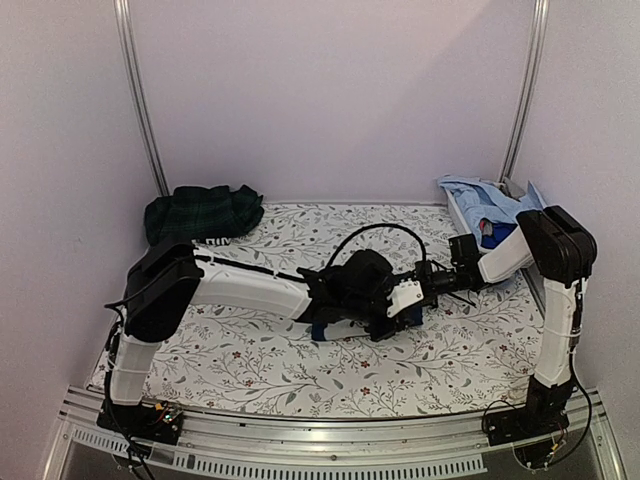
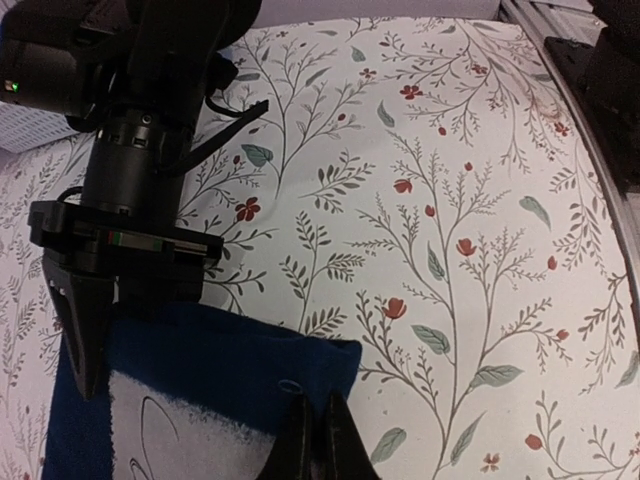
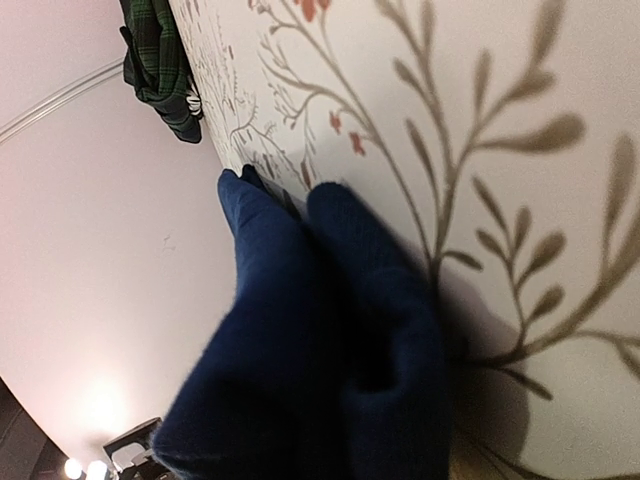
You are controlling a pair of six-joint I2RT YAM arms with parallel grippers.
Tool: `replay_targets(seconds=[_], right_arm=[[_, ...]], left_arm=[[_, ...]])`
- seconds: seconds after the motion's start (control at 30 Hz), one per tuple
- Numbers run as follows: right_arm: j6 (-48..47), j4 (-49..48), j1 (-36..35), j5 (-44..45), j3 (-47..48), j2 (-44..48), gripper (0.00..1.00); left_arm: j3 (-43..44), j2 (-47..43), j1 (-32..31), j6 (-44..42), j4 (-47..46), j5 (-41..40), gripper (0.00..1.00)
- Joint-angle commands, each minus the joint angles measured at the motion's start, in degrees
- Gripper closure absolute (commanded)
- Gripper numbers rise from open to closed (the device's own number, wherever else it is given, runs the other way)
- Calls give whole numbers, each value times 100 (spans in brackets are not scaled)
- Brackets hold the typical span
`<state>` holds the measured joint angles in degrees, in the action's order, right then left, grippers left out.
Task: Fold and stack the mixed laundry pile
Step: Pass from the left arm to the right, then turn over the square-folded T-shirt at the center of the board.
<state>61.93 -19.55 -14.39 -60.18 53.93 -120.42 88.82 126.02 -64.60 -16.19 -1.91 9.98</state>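
A navy T-shirt [image 1: 325, 330] with a white print lies bunched mid-table on the floral sheet [image 1: 260, 360]. Both grippers meet over it. In the left wrist view my left gripper [image 2: 320, 440] is shut, its tips on the near edge of the T-shirt [image 2: 200, 370]. My right gripper [image 1: 398, 290] stands at the cloth's far side; one black finger [image 2: 82, 330] shows beside it. The lower middle of the right wrist view is filled by raised navy folds [image 3: 330, 360], which hide its jaws. The dark green plaid piece [image 1: 200, 212] lies back left, and the light blue shirts [image 1: 490, 200] are heaped back right.
The light blue heap rests in a white bin [image 1: 455, 205] against the right wall. Metal rails [image 1: 140, 100] run up the back corners. An aluminium frame [image 1: 330, 455] edges the table's near side. A black cable [image 1: 375, 232] loops above the grippers.
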Motion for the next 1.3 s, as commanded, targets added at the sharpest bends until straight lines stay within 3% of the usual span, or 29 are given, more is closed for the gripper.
replay_targets(seconds=[0.0, 0.1, 0.17, 0.27, 0.47, 0.63, 0.97, 1.27], right_arm=[[10, 265, -132, 356, -25, -352, 79], [-157, 372, -129, 422, 60, -199, 94], [-358, 607, -127, 468, 213, -85, 100], [-757, 1138, -132, 593, 494, 164, 100], [-2169, 3038, -127, 1131, 1682, 629, 100], [-3314, 4594, -131, 1776, 2601, 912, 100], [-5184, 7436, 94, 4151, 4590, 1380, 100], [-5642, 8793, 213, 6417, 5927, 1573, 100]], left_arm=[[-124, -306, 33, 50, -204, 135, 100], [-173, -353, 61, 173, -213, 67, 95], [-248, -454, 87, 297, -226, -12, 78], [-528, -756, 153, 571, -266, -258, 54], [-1376, -1720, 448, 1394, -308, -961, 19], [-1897, -2364, 878, 2128, -73, -1311, 1], [-2537, -3079, 1560, 2862, 494, -1470, 0], [-3223, -3852, 2030, 3112, 905, -1719, 0]])
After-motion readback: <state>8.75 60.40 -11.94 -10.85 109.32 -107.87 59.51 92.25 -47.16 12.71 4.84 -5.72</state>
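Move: The folded navy shirt, one corner already pinched in my left hand, has its middle roughly 9 cm to that hand's left, 5 cm ahead and 6 cm lower. From my right hand, whose jaws already straddle its right edge, that middle is about 9 cm to the left and 7 cm back, near level. The laundry basket is some 28 cm right and 15 cm ahead of my right hand; the plaid pile is about 55 cm left and 30 cm ahead of my left. I shut my right fingers on the shirt's edge first; only then does my left hand open wide, let go and swing away left by about 23 cm, rising and reaching forward, towards the plaid pile. My right hand eases forward, then lifts the shirt about 20 cm and carries it right towards the basket, tipping its fingers from leftward to downward. ##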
